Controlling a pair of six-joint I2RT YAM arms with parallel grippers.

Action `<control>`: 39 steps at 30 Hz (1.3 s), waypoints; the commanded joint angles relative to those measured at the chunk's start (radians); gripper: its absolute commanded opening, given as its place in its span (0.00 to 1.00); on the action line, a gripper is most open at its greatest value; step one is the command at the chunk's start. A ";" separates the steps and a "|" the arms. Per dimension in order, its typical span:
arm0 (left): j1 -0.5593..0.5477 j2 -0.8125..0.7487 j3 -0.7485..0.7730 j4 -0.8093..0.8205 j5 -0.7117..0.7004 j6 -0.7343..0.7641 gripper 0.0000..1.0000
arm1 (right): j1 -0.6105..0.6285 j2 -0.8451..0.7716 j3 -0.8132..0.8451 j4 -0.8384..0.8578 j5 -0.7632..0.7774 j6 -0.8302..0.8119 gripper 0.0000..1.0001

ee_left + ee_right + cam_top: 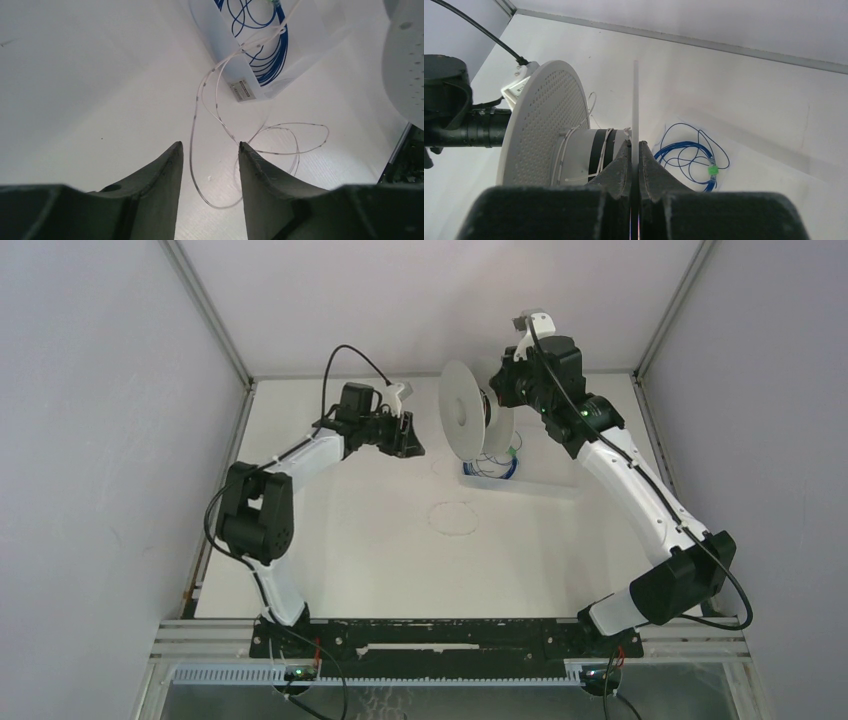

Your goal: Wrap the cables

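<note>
The cables are a hair-thin pale strand. In the left wrist view the strand [191, 162] runs over a clear tray and down the table in loose loops. One loop lies under the gap of my left gripper [209, 145], which is open and holds nothing. From above, a faint loop [452, 517] shows mid-table, right of and nearer than the left gripper [411, 440]. A few turns of strand [606, 145] sit on the hub of a white spool [544, 120]. My right gripper [635, 144] is shut on the spool's thin near flange, holding the spool [462, 410] upright off the table.
A clear plastic tray [520, 480] holding a coil of blue wire [689, 155] with a green tag lies under and beside the spool. Grey walls close in the table on the left, the right and the back.
</note>
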 commanded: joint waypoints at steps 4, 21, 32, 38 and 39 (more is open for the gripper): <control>-0.014 0.050 -0.001 0.017 -0.007 0.019 0.35 | -0.008 -0.045 0.070 0.070 -0.010 0.027 0.00; -0.085 -0.018 -0.080 -0.255 0.037 0.329 0.00 | -0.064 -0.016 0.127 0.050 0.154 0.068 0.00; -0.236 -0.169 -0.031 -0.508 0.052 0.534 0.00 | -0.072 0.040 0.141 0.041 0.346 0.077 0.00; -0.358 -0.184 0.116 -0.599 0.008 0.570 0.01 | -0.042 0.071 0.109 0.067 0.424 0.049 0.00; -0.376 -0.181 0.155 -0.621 -0.003 0.579 0.01 | -0.037 0.073 0.098 0.077 0.435 0.041 0.00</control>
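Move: The strand of white cable I want lies about 3 cm under my left hand's half-open fingers. The cable's loose loops lie on the table some 10 cm back, 10 cm right and 13 cm down from that hand; the blue cable is 18 cm right, 4 ahead and 13 down. The spool in my right hand is centred about 6 cm left, 3 ahead and 3 below its fingers; from that hand the strand is roughly 19 cm left and 23 cm lower. I dip my left hand about 3 cm and shut its fingers on the white cable strand, then draw it back some 16 cm and a little right, away from the spool, sinking further before climbing to starting height and turning clockwise about 35 degrees. My right hand keeps its pinch on the spool's flange, carrying it about 7 cm right and slightly forward while turning some 20 degrees clockwise. ##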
